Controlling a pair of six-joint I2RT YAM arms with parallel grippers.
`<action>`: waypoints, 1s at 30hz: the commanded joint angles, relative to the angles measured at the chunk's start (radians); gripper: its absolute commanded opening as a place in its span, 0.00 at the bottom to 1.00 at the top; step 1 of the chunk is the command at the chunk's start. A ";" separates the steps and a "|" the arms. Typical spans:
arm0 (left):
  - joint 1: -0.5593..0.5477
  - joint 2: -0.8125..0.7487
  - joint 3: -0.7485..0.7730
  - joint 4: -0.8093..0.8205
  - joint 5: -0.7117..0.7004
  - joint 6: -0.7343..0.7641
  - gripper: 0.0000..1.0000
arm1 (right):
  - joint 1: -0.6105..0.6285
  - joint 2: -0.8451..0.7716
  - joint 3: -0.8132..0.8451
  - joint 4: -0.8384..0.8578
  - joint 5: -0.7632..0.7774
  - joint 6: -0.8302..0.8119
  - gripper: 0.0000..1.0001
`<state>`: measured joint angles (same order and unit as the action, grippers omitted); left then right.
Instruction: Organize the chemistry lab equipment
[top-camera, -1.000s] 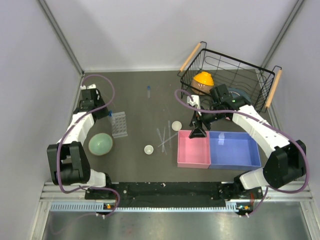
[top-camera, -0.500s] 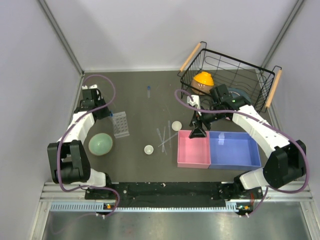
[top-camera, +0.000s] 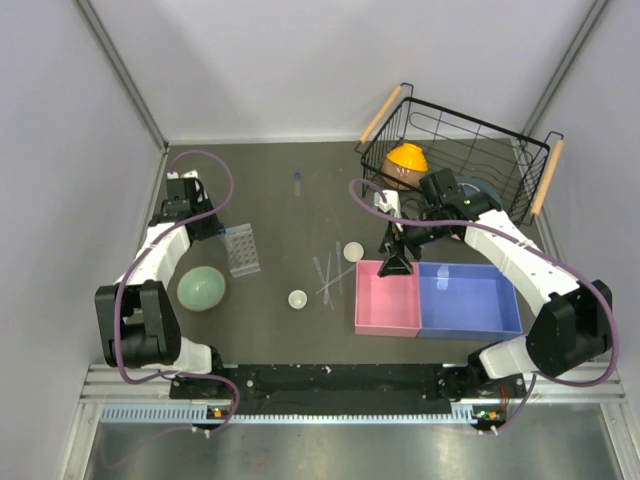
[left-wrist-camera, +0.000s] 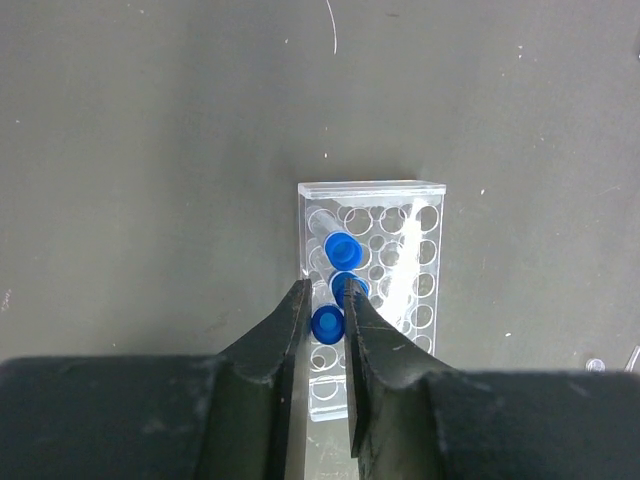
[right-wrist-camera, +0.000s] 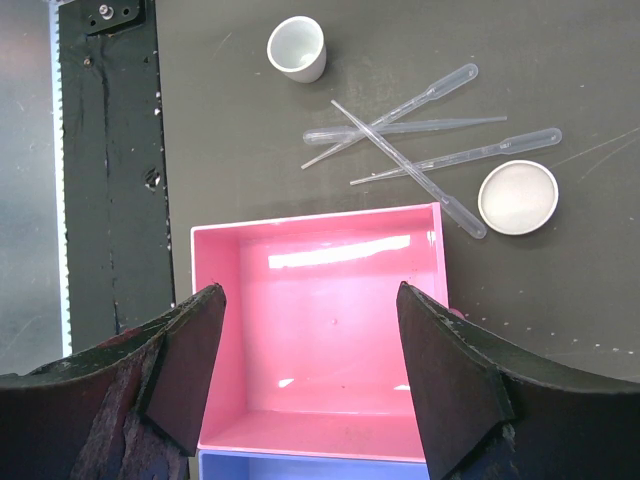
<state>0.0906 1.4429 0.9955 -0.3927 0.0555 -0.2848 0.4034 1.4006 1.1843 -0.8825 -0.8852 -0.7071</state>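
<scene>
In the left wrist view my left gripper (left-wrist-camera: 325, 292) is shut on a clear tube with a blue cap (left-wrist-camera: 328, 323), held over the near holes of the clear tube rack (left-wrist-camera: 400, 262). Two more blue-capped tubes (left-wrist-camera: 343, 250) stand in the rack. From above, the left gripper (top-camera: 217, 229) is at the rack (top-camera: 243, 250). My right gripper (right-wrist-camera: 310, 300) is partly open and empty over the pink bin (right-wrist-camera: 320, 330). Several pipettes (right-wrist-camera: 410, 135) lie crossed on the table between two white dishes (right-wrist-camera: 297, 47) (right-wrist-camera: 518, 197). One loose tube (top-camera: 297, 180) lies at the back.
A pale green bowl (top-camera: 202, 288) sits near the left arm. A blue bin (top-camera: 468, 298) adjoins the pink bin (top-camera: 388, 298). A black wire basket (top-camera: 500, 150) at the back right holds an orange bowl (top-camera: 406, 158).
The rack and the left gripper have shifted very slightly. The right arm has not moved.
</scene>
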 joint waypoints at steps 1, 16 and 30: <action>-0.003 -0.004 0.008 -0.034 0.010 0.015 0.22 | -0.005 -0.014 0.014 0.017 -0.040 -0.022 0.70; -0.003 -0.114 0.020 -0.084 0.014 0.016 0.59 | -0.005 -0.023 0.015 0.016 -0.037 -0.015 0.70; -0.002 -0.286 0.031 -0.110 0.038 0.041 0.84 | -0.005 0.003 0.051 0.016 -0.035 0.014 0.70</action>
<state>0.0898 1.2102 0.9955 -0.4965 0.0696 -0.2649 0.4034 1.4006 1.1851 -0.8825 -0.8848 -0.7017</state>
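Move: The left hand has a blue-capped test tube pinched at its cap, the tube standing in the left side of the clear rack; the rack's middle is about 2 cm back, 3 cm right and 5 cm below. Two more capped tubes stand roughly 2 and 4 cm ahead, each about 1 cm right. The green bowl sits some 11 cm back and 7 cm left, 7 cm down. From the right hand, the held tube is roughly 40 cm left, 9 cm ahead and 7 cm lower. The left hand opens wide, lets go of the tube's cap, and draws back about 3 cm, then rises some 6 cm. ##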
